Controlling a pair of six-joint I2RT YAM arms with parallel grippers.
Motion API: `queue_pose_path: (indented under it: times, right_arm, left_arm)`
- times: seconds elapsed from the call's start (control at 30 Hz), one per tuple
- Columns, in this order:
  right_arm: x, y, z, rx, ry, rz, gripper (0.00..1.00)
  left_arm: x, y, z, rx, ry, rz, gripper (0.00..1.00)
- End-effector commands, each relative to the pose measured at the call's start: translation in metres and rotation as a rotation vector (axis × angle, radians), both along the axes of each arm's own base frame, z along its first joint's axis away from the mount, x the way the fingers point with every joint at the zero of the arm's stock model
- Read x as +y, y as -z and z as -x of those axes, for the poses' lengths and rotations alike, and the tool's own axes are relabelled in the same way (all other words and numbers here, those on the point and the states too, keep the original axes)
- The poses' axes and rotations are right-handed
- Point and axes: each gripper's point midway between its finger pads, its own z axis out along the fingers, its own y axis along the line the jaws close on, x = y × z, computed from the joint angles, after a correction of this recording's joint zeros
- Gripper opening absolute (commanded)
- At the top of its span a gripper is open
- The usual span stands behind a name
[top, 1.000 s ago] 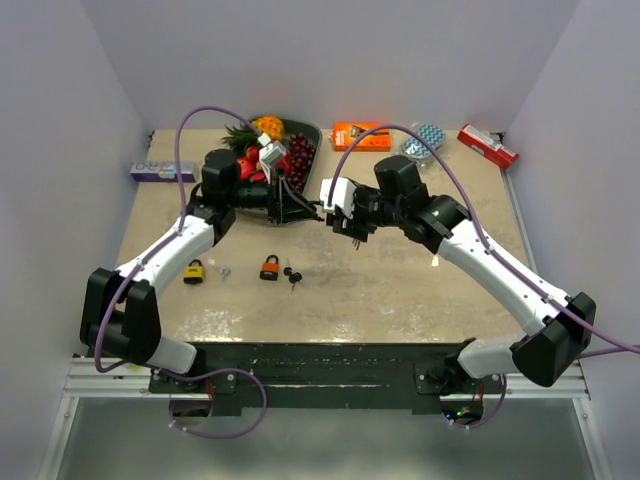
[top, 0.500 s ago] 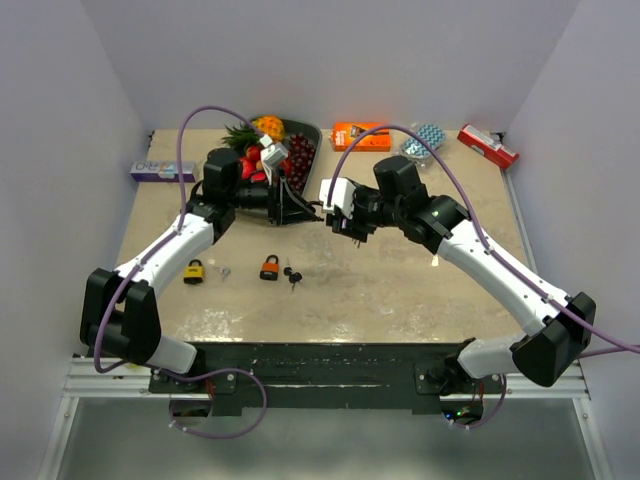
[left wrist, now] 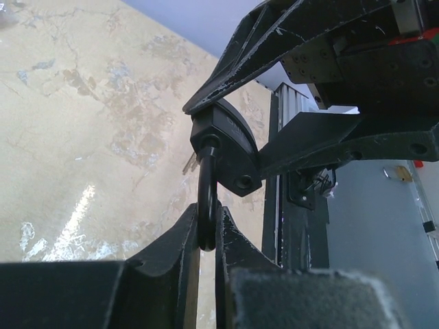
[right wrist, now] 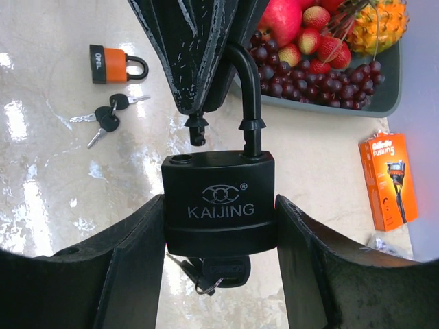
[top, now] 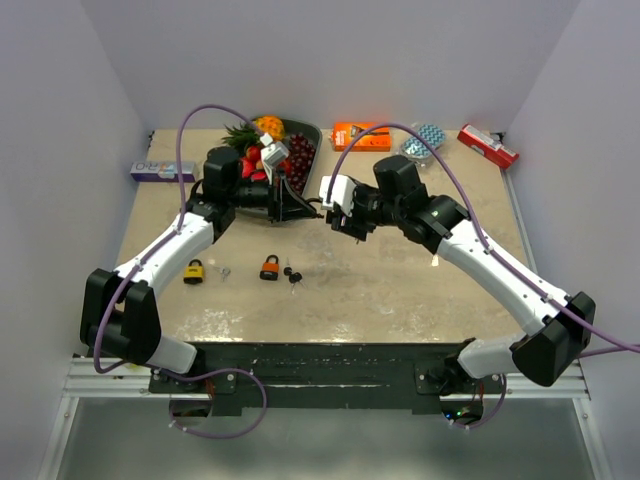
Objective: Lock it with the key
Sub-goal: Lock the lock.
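A black KAIJING padlock (right wrist: 219, 202) is held above the table between the two arms. My right gripper (right wrist: 219, 212) is shut on the sides of its body. A black-headed key (right wrist: 226, 269) sticks out of the lock's underside with a small ring on it. The shackle (right wrist: 250, 89) is raised, and its free end hangs above the hole in the body. My left gripper (left wrist: 208, 221) is shut on the shackle (left wrist: 207, 192) near its top bend. In the top view the left gripper (top: 300, 207) and right gripper (top: 337, 207) meet at the padlock (top: 322, 210).
On the table below lie an orange padlock (top: 270, 267) with a bunch of keys (top: 291, 275), and a yellow padlock (top: 194, 270) with a small key (top: 225, 272). A fruit tray (top: 312, 131), an orange razor box (top: 358, 133), a blister pack (top: 425, 138) and a red box (top: 488, 145) line the back.
The left gripper's jaws have closed on the shackle. Both arms have stayed almost where they were.
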Motion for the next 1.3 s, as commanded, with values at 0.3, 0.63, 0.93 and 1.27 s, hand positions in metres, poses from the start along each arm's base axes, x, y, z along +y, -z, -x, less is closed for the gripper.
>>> queue_pose_path:
  times: [0.3,0.63,0.93,1.27]
  right_arm:
    - [-0.019,-0.022,-0.018,0.059,0.153,-0.15,0.99]
    - [-0.033,-0.034,-0.004,0.212,0.051,-0.27,0.99]
    - [-0.023,-0.049,0.021,0.094,-0.124,-0.35,0.99]
    - [-0.001,-0.05,0.019,0.035,-0.159,-0.398,0.96]
  left_arm:
    - [0.002,-0.055,-0.007,-0.18,-0.027,0.093,0.0]
    - [0.007,-0.073,0.016,-0.345,0.114,0.081,0.0]
    - [0.009,-0.091,0.036,-0.411,0.158,0.097,0.0]
    - [0.008,-0.106,0.055,-0.394,0.19,0.149,0.0]
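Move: The black lock lies between my hands: its body is in my right fingers, its middle about 1 cm left of that hand point. From my left hand, which pinches the shackle, the body is some 5 cm to the right and 1 cm lower. The table is roughly 22 cm below my right hand. On it lie the loose keys, 8 cm back and 10 cm left, and the orange padlock, 6 cm back and 16 cm left; the fruit basket is 18 cm ahead and 16 cm left. I open my right fingers wide and let go of the lock body, draw that hand about 5 cm right and 3 cm forward, then swing it back and up and a little left again, around the lock's key end, levelling its fingers some 15 degrees. My left hand keeps its pinch on the shackle, rising about 6.5 cm and coming back 3.5 cm as it rolls. ##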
